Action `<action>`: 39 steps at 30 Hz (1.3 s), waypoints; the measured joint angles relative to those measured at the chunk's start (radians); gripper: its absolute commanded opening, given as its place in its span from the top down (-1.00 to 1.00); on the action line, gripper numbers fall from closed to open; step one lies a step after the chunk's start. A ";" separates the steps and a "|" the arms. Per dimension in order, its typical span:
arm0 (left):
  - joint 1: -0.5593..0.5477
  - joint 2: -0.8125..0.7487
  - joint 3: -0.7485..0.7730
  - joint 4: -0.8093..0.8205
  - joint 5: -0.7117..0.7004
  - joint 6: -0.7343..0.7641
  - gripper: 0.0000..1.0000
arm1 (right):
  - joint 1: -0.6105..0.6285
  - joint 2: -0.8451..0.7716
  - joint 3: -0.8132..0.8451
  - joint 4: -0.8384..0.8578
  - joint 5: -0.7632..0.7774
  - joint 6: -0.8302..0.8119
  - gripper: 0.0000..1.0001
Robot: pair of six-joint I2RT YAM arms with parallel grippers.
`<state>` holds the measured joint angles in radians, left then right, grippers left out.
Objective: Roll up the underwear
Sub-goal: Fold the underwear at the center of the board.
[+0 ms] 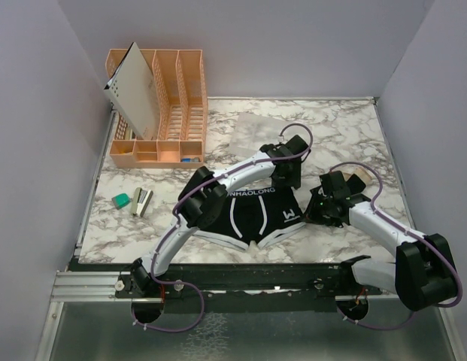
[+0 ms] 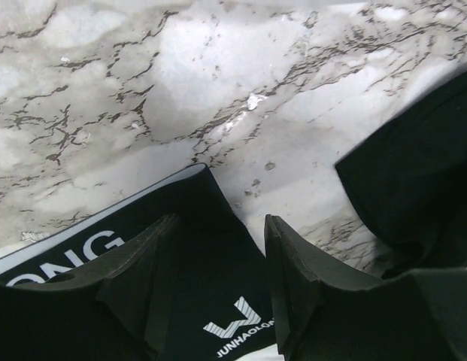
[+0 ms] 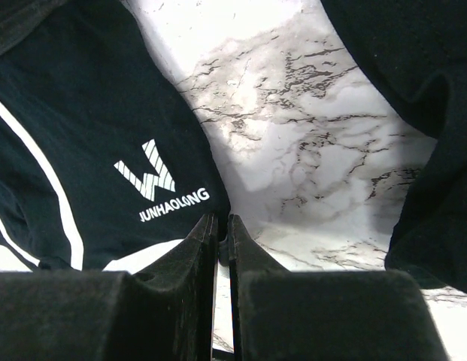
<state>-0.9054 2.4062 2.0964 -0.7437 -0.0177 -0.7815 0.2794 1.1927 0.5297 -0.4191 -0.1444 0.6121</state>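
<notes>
A black underwear (image 1: 252,214) with white stripes and a JUNHAOLONG waistband lies flat at the table's near centre. It also shows in the left wrist view (image 2: 210,286) and in the right wrist view (image 3: 90,128). My left gripper (image 1: 288,185) is open and hovers just above the garment's logo corner, one finger on each side of it (image 2: 218,226). My right gripper (image 1: 316,210) is shut, with the garment's right corner edge pinched at its tips (image 3: 222,222). A second black underwear with a tan band (image 1: 357,179) lies mostly hidden behind my right wrist.
An orange desk organiser (image 1: 162,105) with a white card (image 1: 135,86) leaning in it stands at the back left. A green item (image 1: 122,199) and a grey stapler-like item (image 1: 143,201) lie at the left. A clear sheet (image 1: 252,128) lies at the back. Walls enclose three sides.
</notes>
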 measured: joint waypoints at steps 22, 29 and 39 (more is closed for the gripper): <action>-0.010 0.060 0.090 -0.034 -0.018 0.067 0.07 | 0.000 0.000 0.000 0.006 -0.040 -0.027 0.74; -0.013 0.087 0.136 -0.073 -0.029 0.136 0.15 | 0.000 -0.003 0.000 0.022 -0.107 -0.071 0.74; -0.008 0.108 0.170 -0.108 -0.040 0.164 0.68 | 0.000 -0.003 0.000 0.034 -0.145 -0.091 0.80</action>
<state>-0.9131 2.5141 2.2665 -0.8513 -0.0582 -0.6170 0.2794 1.1896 0.5297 -0.3855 -0.2890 0.5213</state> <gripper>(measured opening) 0.315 0.106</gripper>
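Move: The left hand hovers, part open, over the right end of the waistband; that corner lies about 1 cm ahead of it and some 2 cm below, with the W logo 9 cm back along the same side. The right hand already pinches the hem corner; the underwear's middle lies about 16 cm to its left and 1 cm forward, the logo 4 cm left and 2 cm forward. The second black garment lies about 9 cm right and 5 cm forward. The left hand makes a small 1 cm shift to the right and up, then comes back and settles down onto the right waistband corner, ending about 1 cm lower and farther forward, turning a little clockwise (under 10 degrees) as its fingers close part way around the cloth's side edge. The right hand keeps its pinch on the hem corner and, mostly in the second half, draws it about 2 cm left towards the underwear's middle and lifts it about 1 cm, turning slightly counter-clockwise. ##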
